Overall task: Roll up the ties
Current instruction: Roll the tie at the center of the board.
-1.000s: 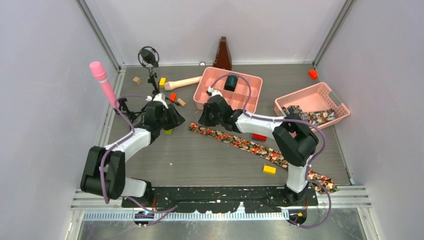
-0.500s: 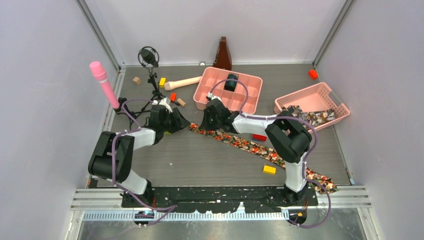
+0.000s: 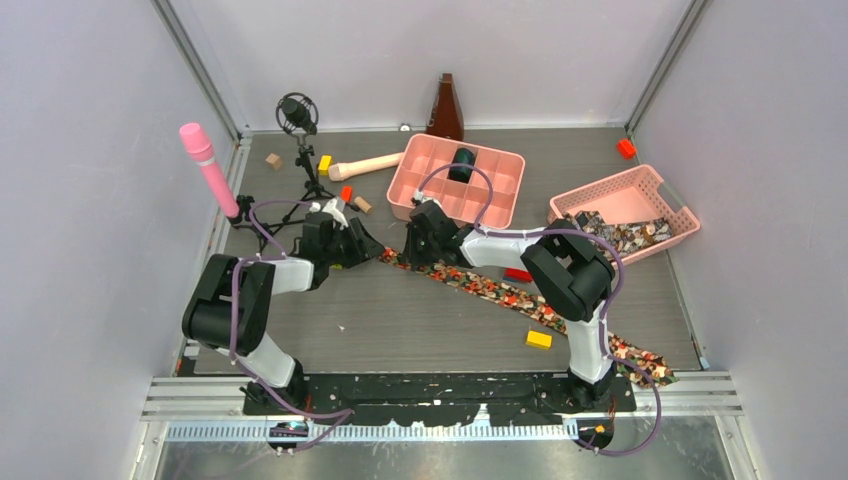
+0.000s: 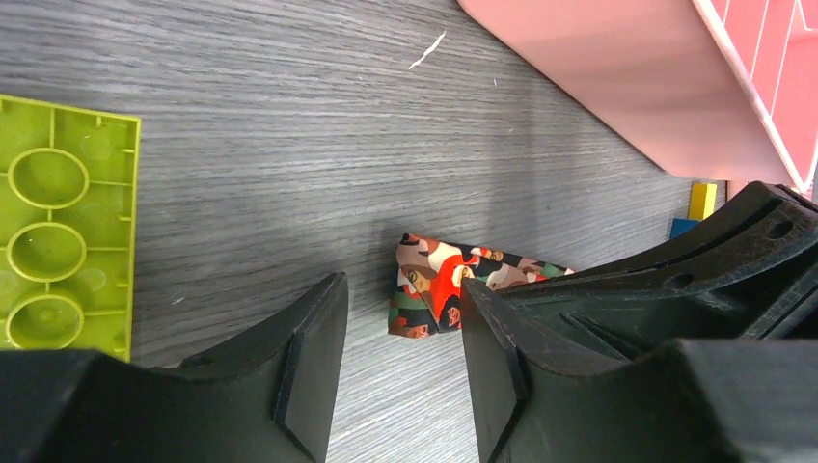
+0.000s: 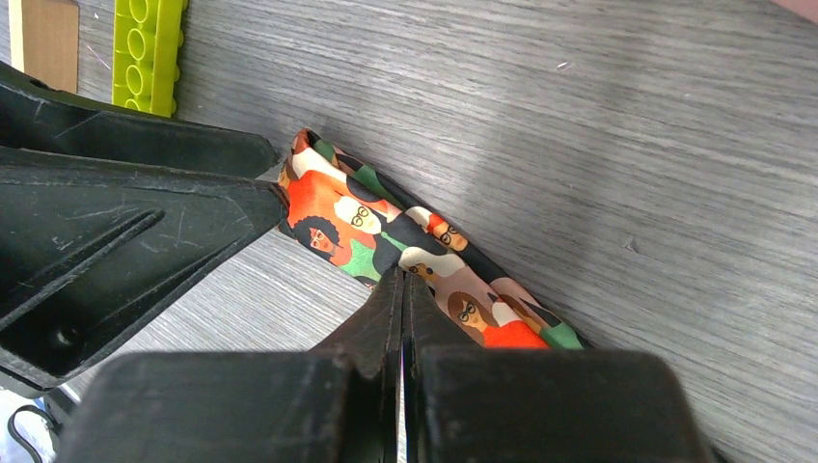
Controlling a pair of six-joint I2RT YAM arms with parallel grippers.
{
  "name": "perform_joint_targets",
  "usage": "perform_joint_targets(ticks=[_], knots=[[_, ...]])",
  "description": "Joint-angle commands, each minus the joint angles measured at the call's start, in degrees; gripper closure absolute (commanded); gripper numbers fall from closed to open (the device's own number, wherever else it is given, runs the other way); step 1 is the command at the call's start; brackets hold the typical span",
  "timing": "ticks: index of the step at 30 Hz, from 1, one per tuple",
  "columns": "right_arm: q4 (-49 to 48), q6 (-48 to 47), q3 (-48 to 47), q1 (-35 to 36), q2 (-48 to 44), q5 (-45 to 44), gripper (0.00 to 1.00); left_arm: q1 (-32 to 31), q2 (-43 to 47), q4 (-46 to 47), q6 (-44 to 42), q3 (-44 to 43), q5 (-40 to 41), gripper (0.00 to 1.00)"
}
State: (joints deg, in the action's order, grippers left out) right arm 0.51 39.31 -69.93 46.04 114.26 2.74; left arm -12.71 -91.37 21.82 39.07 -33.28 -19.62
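One tie [image 3: 520, 297] lies flat and diagonal on the grey table, running from its upper-left end [image 4: 436, 287] to the near right edge. My left gripper [image 3: 373, 250] stands open right at that end. In the left wrist view the end [image 5: 333, 217] lies just beyond the gap between its fingertips [image 4: 333, 299], untouched. My right gripper [image 3: 413, 258] is shut. Its tips [image 5: 402, 280] rest on top of the tie a short way from the end, with no fabric visible between them. More ties [image 3: 625, 235] lie bunched in the pink basket [image 3: 668, 196].
A pink compartment tray [image 3: 430, 160] sits just behind both grippers. A green brick [image 4: 58, 222] lies left of the left gripper. A red brick [image 3: 518, 274] and a yellow brick [image 3: 538, 339] lie beside the tie. A pink cylinder [image 3: 205, 170], microphone stand [image 3: 297, 115] and wooden pin [image 3: 365, 165] stand at the back left.
My left arm has lowered its gripper to the tie's end. The right gripper has come down onto the tie.
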Motion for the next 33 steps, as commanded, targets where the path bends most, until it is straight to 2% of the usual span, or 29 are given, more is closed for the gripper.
perform_joint_targets(ticks=[1, 9, 13, 21, 33], knots=[[-0.95, 0.29, -1.61, 0.28, -0.35, -0.68, 1.0, 0.22, -1.13, 4.15, 0.63, 0.15, -2.07, 0.51], [-0.95, 0.85, -0.41, 0.3, -0.35, -1.41, 1.0, 0.2, -2.01, 5.6, 1.36, -0.06, -3.93, 0.58], [-0.95, 1.09, 0.02, 0.28, -0.58, -1.42, 1.0, 0.22, -1.9, 5.6, 1.36, 0.04, -4.19, 0.67], [-0.95, 1.34, 0.31, 0.28, -0.49, -1.52, 1.0, 0.23, -1.01, 5.67, 1.64, -0.4, -4.54, 0.75], [-0.95, 2.1, 0.31, 0.28, -0.01, -1.95, 1.0, -1.1, 0.79, 6.57, 0.17, -1.37, -8.06, 0.96]])
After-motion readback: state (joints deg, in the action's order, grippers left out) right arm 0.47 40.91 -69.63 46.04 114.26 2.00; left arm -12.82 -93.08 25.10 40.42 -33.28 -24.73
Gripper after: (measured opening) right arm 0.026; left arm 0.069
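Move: Just off the left fingertips, the tie's folded end lies about 1 cm to the right and 1 cm below. From there the lime-green block stands some 8 cm to the left and 1 cm ahead, and the middle of the pink divided box about 13 cm ahead and 14 cm to the right, at about fingertip height. From the shut right fingers, which already rest on the tie, its end is roughly 4 cm left and 2 cm ahead. Closing from half open to almost shut, the left fingers pinch the tie's end while the hand eases about 1.5 cm to the right, towards the right gripper, with only a few degrees of wrist turn. The right hand stays in place, its shut tips still holding the tie down on the table. ##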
